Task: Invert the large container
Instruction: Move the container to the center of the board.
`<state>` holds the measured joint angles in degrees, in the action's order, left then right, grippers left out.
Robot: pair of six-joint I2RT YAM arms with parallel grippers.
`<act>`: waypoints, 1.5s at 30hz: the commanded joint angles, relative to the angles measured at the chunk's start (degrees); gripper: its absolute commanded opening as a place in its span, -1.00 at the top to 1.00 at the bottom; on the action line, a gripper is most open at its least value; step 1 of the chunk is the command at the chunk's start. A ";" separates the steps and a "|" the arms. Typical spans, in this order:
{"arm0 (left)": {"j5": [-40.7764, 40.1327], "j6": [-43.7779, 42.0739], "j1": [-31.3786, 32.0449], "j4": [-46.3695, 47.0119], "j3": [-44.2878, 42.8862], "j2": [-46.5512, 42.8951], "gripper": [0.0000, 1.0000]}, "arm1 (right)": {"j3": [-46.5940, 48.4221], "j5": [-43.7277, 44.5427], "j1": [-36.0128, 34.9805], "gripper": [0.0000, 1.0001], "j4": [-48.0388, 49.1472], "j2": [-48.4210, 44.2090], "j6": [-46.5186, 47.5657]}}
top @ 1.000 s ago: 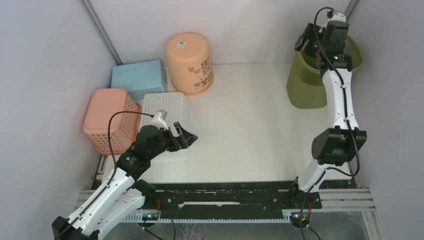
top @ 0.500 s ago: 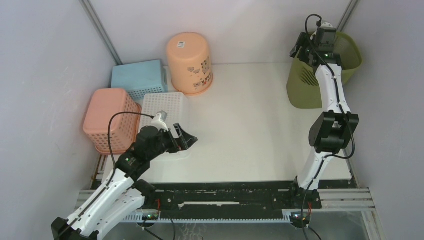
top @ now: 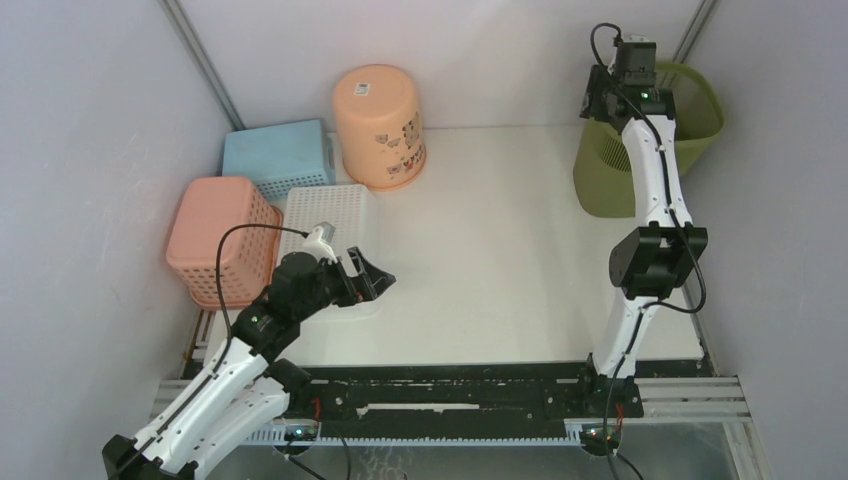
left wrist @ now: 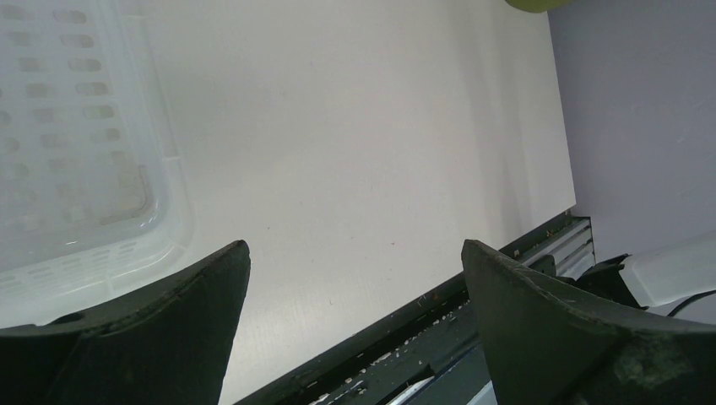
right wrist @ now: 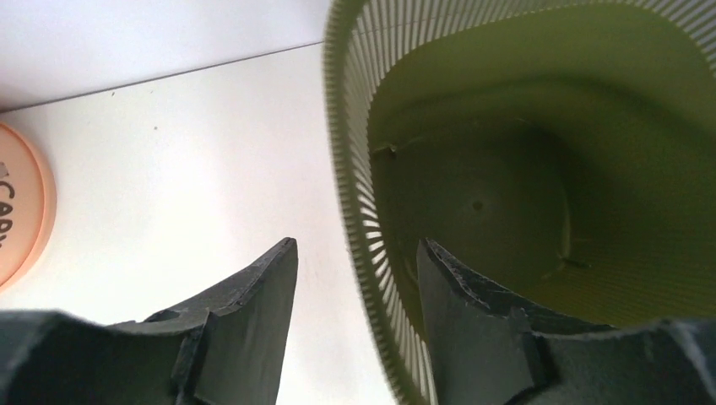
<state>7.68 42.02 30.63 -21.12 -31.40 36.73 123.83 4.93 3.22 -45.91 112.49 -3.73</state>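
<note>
The large container (top: 703, 108) is the olive-green bin standing upright, mouth up, at the far right corner; in the right wrist view I look down into its hollow inside (right wrist: 507, 194). My right gripper (top: 598, 96) hangs over the bin's left rim and straddles it (right wrist: 356, 242). One finger is inside the bin, close against the slotted wall. The other finger (right wrist: 253, 295) is outside, with a gap to the rim. It is open, with nothing gripped. My left gripper (top: 378, 275) hovers wide open over the table near the front left (left wrist: 355, 245), holding nothing.
An upturned peach bucket (top: 378, 125) stands at the far middle-left, its edge showing in the right wrist view (right wrist: 21, 219). A blue basket (top: 278, 155), a pink basket (top: 220, 240) and a white perforated tray (top: 325, 210) crowd the left side. Walls close in beside the bin.
The right gripper has moved down over the bin's left rim, and its jaws have narrowed around the rim. The left arm has not moved.
</note>
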 commanded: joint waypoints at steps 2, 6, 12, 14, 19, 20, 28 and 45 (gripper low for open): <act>0.15 -0.55 0.65 0.75 -2.10 -1.30 -0.99 | 8.28 1.23 -1.52 -0.18 -11.97 3.22 3.17; -0.37 0.05 1.21 0.32 -1.59 -2.86 -1.00 | 10.89 2.77 -1.78 -0.03 -15.94 5.94 2.70; -1.42 0.68 2.22 -0.73 -0.88 -4.99 -0.99 | 10.95 1.50 -1.82 0.20 -17.63 7.44 1.29; -1.64 0.85 2.45 -1.03 -0.77 -5.44 -0.99 | 10.95 1.13 -1.94 0.24 -17.61 7.84 1.17; -2.28 0.87 2.68 -1.70 -0.53 -6.64 -1.00 | 10.92 1.12 -2.12 0.92 -18.07 7.39 0.54; -2.26 0.87 2.68 -1.67 -0.47 -6.75 -0.99 | 10.84 0.85 -2.43 1.00 -17.93 6.87 0.41; -2.25 1.05 2.77 -1.46 -0.08 -7.32 -0.99 | 8.41 -0.64 -9.22 1.00 -16.71 0.29 -0.25; -1.77 1.97 2.90 0.83 2.48 -7.70 -0.99 | -19.80 8.32 -37.59 1.00 -11.78 -17.46 -7.77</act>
<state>5.96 43.35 33.12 -23.31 -29.91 28.80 108.62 11.79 -29.98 -59.05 99.31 -4.93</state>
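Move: The green container stands to the right hand's right, its middle about 9 cm off, roughly level fore-and-aft and some 16 cm below; its left rim runs between the open fingers, about 3 cm down. The orange container is about 43 cm to the hand's left and 5 cm farther out, while the board's clear centre lies some 32 cm left and 23 cm back. From the left hand, the green container is about 32 cm ahead and 50 cm right. The right hand sinks about 3 cm over the green container's left rim, easing slightly back as its fingers tip some 10 degrees further down, and the fingers close from well open to pinch the rim wall between them. Keeping that pinch, it then drags the container level to the left by about 22 cm and back by some 13 cm towards the board's centre, gathering speed and turning about 25 degrees counter-clockwise. ##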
